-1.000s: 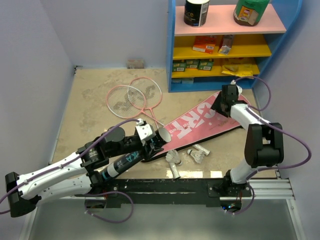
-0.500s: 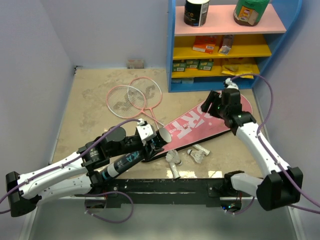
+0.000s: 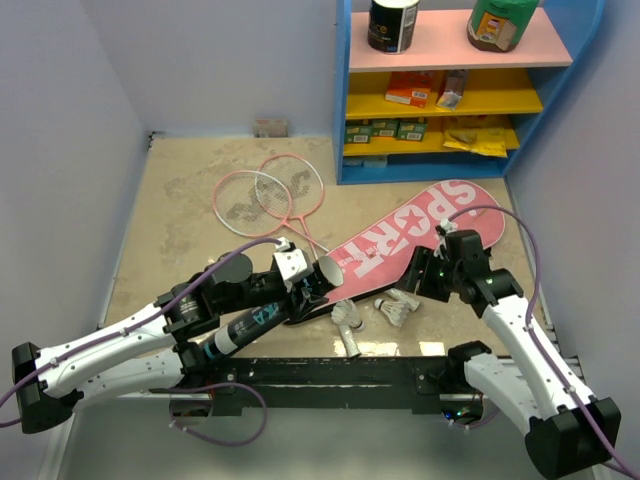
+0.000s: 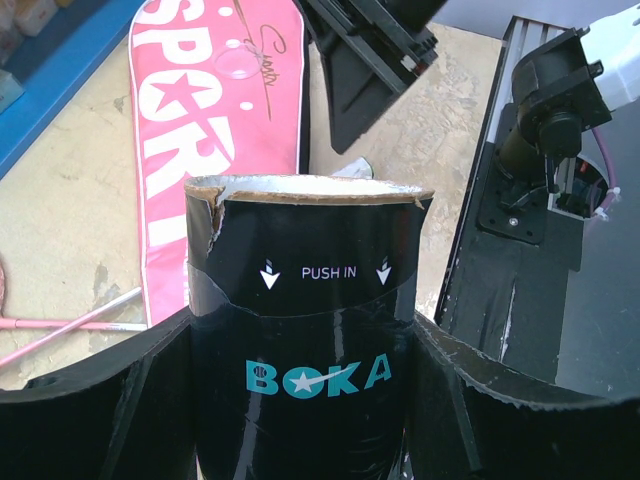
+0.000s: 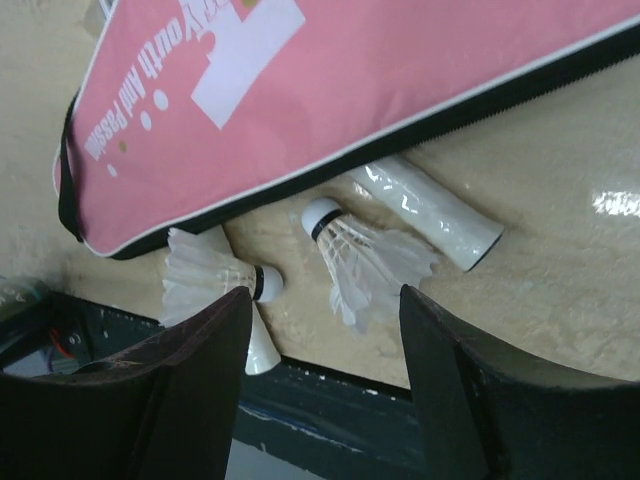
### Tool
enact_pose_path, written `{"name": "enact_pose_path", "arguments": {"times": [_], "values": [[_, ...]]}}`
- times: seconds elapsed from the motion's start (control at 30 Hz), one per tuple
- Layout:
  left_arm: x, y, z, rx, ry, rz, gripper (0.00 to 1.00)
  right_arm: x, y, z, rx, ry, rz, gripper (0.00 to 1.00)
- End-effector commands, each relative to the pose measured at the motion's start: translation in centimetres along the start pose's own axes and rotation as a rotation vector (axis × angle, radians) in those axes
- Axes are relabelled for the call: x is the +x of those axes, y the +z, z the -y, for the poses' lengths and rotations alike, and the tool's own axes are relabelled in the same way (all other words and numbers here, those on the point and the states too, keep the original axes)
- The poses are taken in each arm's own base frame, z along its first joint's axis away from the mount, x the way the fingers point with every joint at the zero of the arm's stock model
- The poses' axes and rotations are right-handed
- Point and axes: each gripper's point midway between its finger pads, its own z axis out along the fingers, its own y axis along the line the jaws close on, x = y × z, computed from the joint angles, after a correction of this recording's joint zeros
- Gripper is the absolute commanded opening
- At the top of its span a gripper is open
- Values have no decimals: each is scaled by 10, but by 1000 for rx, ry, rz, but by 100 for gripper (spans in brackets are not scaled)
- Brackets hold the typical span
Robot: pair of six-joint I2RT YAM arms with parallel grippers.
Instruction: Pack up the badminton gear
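Observation:
My left gripper [image 3: 300, 288] is shut on the long black shuttle tube [image 3: 250, 322], held slanted with its open end toward the pink "SPORT" bag [image 3: 400, 235]. In the left wrist view the tube [image 4: 305, 330], lettered BOKA, fills the space between the fingers [image 4: 120, 420]. My right gripper [image 3: 425, 280] is open and empty, just above the white shuttlecocks [image 3: 397, 310] on the floor. In the right wrist view its gripper [image 5: 325, 310] frames one shuttlecock [image 5: 370, 255]; another [image 5: 210, 280] lies to the left, with a white cylindrical piece [image 5: 430, 215] by the bag [image 5: 300, 90]. Two pink rackets [image 3: 265, 195] lie crossed at the back left.
The blue shelf unit [image 3: 450, 90] with jars and boxes stands at the back right. The black mounting rail [image 3: 340, 375] runs along the near edge, close to the shuttlecocks. A small box [image 3: 270, 127] sits at the back wall. Walls close both sides.
My right arm swung from the bag's far end by the shelf toward the near edge and now hovers over the shuttlecocks. The left arm and tube have not moved.

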Motion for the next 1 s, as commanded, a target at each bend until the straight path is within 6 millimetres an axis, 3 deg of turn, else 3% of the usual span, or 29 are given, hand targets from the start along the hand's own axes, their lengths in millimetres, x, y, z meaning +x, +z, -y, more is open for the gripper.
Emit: {"name": "enact_pose_path", "arguments": {"times": [0.0,0.3,0.7,0.83,0.97], "values": [[10,-3,4,3,-62,-35,7,32,1,7,-9,48,-104,64],[8,-6,5,6,-65,-21,7,60,18,7,-80,163,-144,64],[10,-6,4,5,-64,-27,7,48,33,-2,-157,301,-53,60],[13,-5,4,6,-63,-38,7,43,36,-1,-160,329,-13,45],[15,-3,5,11,-64,-46,7,38,39,0,-160,342,8,37]]}}
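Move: The right hand, open and empty, hangs about 8 cm above the near shuttlecock, which lies some 3 cm to its left and 1 cm back. The second shuttlecock is about 10 cm farther left of that one, the white racket handle 3 cm ahead and 2 cm right of it, and the pink bag's middle roughly 16 cm ahead of the hand, 3 cm left. From the left hand, the near shuttlecock is about 21 cm right, 5 cm ahead, 20 cm lower. The right fingertips come in at the near shuttlecock's feathers, one finger seeming to touch them. The hand sinks between 5 and 6 cm while drawing back about 5, then eases forward some 2 cm and leftward at that height, rolling its left side up about 15 degrees and turning slightly clockwise. Only late do the fingers start closing, reaching a bit under half open. ##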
